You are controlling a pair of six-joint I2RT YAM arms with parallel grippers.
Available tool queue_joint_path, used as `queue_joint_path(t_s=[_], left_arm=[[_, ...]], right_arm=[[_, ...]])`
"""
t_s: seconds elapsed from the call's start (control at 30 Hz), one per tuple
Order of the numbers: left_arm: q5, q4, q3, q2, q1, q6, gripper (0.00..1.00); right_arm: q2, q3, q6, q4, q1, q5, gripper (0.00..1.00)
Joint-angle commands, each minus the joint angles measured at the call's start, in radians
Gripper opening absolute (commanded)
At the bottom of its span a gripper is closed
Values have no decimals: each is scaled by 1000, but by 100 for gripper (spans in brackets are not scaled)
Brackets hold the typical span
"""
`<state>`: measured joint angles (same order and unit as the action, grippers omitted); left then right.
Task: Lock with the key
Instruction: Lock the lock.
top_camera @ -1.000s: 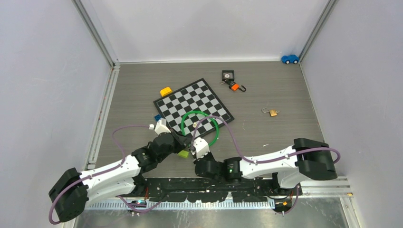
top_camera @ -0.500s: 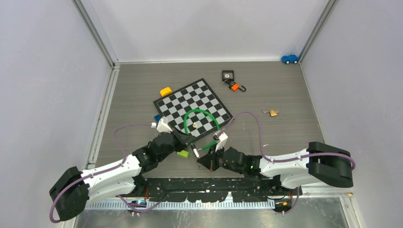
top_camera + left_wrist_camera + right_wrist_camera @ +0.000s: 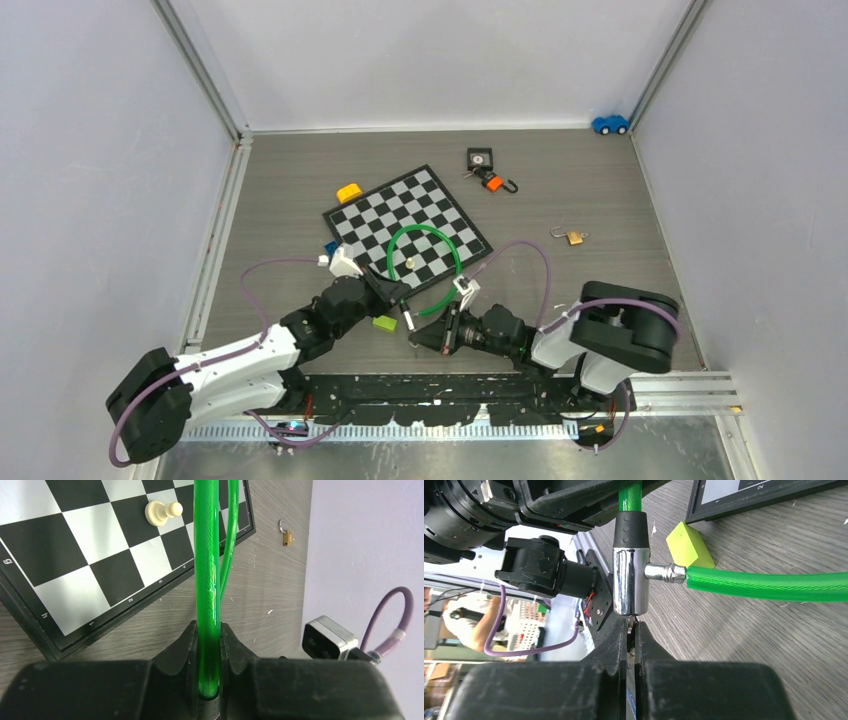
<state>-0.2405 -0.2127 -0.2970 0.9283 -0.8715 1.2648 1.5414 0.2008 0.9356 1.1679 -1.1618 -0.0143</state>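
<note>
A green cable lock loops over the chessboard. Its silver lock barrel hangs just above the table, and the cable's steel end is plugged into the barrel's side. My left gripper is shut on the green cable right above the barrel's black collar. My right gripper is shut on the thin metal key, whose tip sits in the barrel's lower end. In the top view the two grippers meet at the barrel, the left gripper above and the right gripper below.
A lime block lies beside the barrel. A white pawn stands on the board. A small brass padlock, an orange carabiner, a black box, a yellow block and a blue toy car lie farther off.
My right arm has drawn its elbow in toward the left and turned its wrist, dropping its gripper to the barrel's lower end. The left arm has barely moved.
</note>
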Motion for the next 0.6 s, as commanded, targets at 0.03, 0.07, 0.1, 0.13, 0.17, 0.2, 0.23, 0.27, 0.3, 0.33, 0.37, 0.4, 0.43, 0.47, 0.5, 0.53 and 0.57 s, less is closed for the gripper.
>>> queue_joint_path(t_s=[0.03,0.07,0.1,0.13,0.17,0.2,0.23,0.27,0.3,0.33,0.37,0.4,0.43,0.47,0.5,0.53,0.57], left_arm=[[38,-89,-1,-11,-4,-2,0],[38,-89,0,-13,-4,-2,0],[38,-91,1,-15,-4,-2,0],[38,-91,1,-16,-4,-3,0],[39,-93,2,-17,-4,-3,0],[40,-96,4,-19,-4,-4,0],[40,-101,6,-19,-4,-4,0],[41,-107,9,-19,-4,-3,0],[41,-117,12,-20,-4,-2,0],[42,-127,16,-19,-4,-1,0],[43,-134,18,-18,-4,0,0],[43,-136,18,-17,-4,-1,0],[43,-137,18,-17,-4,-1,0],[43,-138,18,-17,-4,-1,0],[42,-139,18,-17,-4,-1,0],[41,-139,18,-16,-4,-1,0],[41,-139,18,-16,-4,-1,0]], right_arm=[[139,40,137,270,39,-106,0],[149,52,138,270,39,-117,0],[153,58,140,269,39,-119,0],[153,61,138,269,39,-117,0],[148,61,135,270,39,-112,0],[142,57,129,270,39,-104,0],[134,54,124,270,39,-99,0],[130,50,121,270,40,-98,2],[126,49,118,270,40,-99,4],[126,48,116,271,40,-103,10],[126,49,114,270,40,-106,18],[128,48,114,270,40,-108,28],[130,48,112,270,40,-109,37],[131,44,112,270,40,-107,46],[131,41,110,270,40,-102,50],[128,38,106,270,40,-99,55],[124,32,103,270,40,-97,65]])
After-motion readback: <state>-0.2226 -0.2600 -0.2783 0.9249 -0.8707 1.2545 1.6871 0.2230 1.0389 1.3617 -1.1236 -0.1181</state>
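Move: The key is already between the right fingertips, its blade in the lock, whose chrome body lies about 4 cm ahead of that hand and 1 cm to its left, nearly level. The green block sits on the table some 6 cm to the right hand's left, 3 cm ahead and 8 cm down; the pawn is about 15 cm ahead, 1 cm left and 6 cm down. From the left hand the key is roughly 9 cm back, 2 cm to the right and 3 cm lower. Leftward by only about 1 cm, dipping slightly and rising again, the right hand eases through a last small turn of under 10 degrees while still pinching the key, then stops and spreads its fingers to about half open, letting go of the key. The left hand stays nearly in place, keeping its hold on the cable just behind the lock. ##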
